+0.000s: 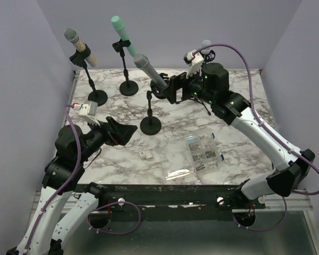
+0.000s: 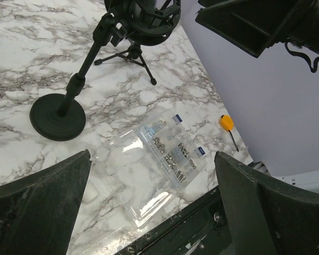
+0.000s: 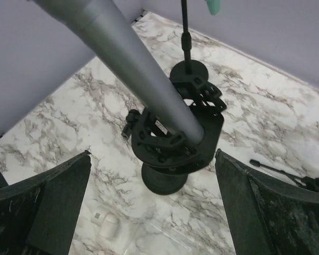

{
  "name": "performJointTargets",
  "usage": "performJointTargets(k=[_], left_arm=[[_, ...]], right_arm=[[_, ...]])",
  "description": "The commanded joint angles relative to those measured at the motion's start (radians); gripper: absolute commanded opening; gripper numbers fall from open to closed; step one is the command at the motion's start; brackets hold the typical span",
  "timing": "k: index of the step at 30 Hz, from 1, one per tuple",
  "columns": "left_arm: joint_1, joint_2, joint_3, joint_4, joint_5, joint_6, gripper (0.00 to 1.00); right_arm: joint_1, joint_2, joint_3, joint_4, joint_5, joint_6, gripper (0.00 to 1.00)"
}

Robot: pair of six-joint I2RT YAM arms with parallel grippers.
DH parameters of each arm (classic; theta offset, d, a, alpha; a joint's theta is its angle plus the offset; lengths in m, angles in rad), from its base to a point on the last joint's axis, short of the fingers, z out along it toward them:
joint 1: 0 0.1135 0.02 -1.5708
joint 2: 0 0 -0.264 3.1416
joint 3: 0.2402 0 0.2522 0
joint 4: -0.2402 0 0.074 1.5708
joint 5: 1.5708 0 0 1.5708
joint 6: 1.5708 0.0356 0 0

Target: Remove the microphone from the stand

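A grey microphone (image 1: 148, 69) leans up and to the left in a black shock mount (image 1: 158, 93) on a round-based stand (image 1: 150, 125) at mid-table. My right gripper (image 1: 168, 89) is open, right beside the mount. In the right wrist view the microphone's body (image 3: 133, 64) runs down into the mount (image 3: 173, 141), between and beyond my open fingers (image 3: 42, 207), without touching them. My left gripper (image 1: 125, 133) is open and empty, high over the table left of the stand. The left wrist view shows the stand's base (image 2: 57, 116) ahead of the left gripper (image 2: 152, 154).
Two more microphones stand at the back left: a silver and beige one (image 1: 77, 45) and a teal one (image 1: 121, 31). A clear compartment box of screws (image 1: 203, 151), its clear lid open, and a small white piece (image 1: 145, 156) lie near the front. A tripod (image 2: 133, 53) and an orange-handled screwdriver (image 2: 227, 123) are to the right.
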State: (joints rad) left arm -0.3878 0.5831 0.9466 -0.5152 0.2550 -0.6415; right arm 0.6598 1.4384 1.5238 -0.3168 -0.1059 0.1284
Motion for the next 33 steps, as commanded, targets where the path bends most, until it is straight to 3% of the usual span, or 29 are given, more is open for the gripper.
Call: performJointTargets(k=[1, 9, 13, 20, 28, 33], left_arm=[[0.004, -0.045, -0.03, -0.01, 0.036, -0.014, 0.99], [0.004, -0.043, -0.034, -0.013, 0.058, -0.025, 0.99], [0.005, -0.041, -0.03, -0.014, 0.057, -0.026, 0.99], [0.005, -0.048, -0.025, -0.021, 0.061, -0.018, 0.99], [0.005, -0.059, -0.043, -0.021, 0.048, -0.023, 0.99], [0.005, -0.042, -0.028, -0.019, 0.051, -0.017, 0.99]], right_arm=[[0.063, 0.054, 0.079, 0.077, -0.02, -0.084, 1.0], [0.102, 0.203, 0.213, 0.092, 0.134, -0.148, 0.99], [0.104, 0.29, 0.327, 0.044, 0.145, -0.205, 0.86], [0.123, 0.323, 0.31, 0.101, 0.185, -0.319, 0.61], [0.141, 0.331, 0.279, 0.146, 0.164, -0.34, 0.54], [0.169, 0.347, 0.284, 0.16, 0.193, -0.389, 0.35]])
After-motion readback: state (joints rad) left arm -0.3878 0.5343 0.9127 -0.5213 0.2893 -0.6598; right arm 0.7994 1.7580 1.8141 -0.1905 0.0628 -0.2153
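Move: The grey microphone's middle lies about 5 cm ahead of the right hand and 8 cm to its left, roughly level with it. Its round holder sits some 4 cm ahead, 5 cm left and 7 cm below. The green microphone is about 22 cm ahead and 19 cm left, at about hand height. From the left hand, the grey microphone is roughly 20 cm ahead, 12 cm right and slightly higher. The right hand goes left about 8 cm, then forward some 5, tilting up and closing on the grey microphone's body. ##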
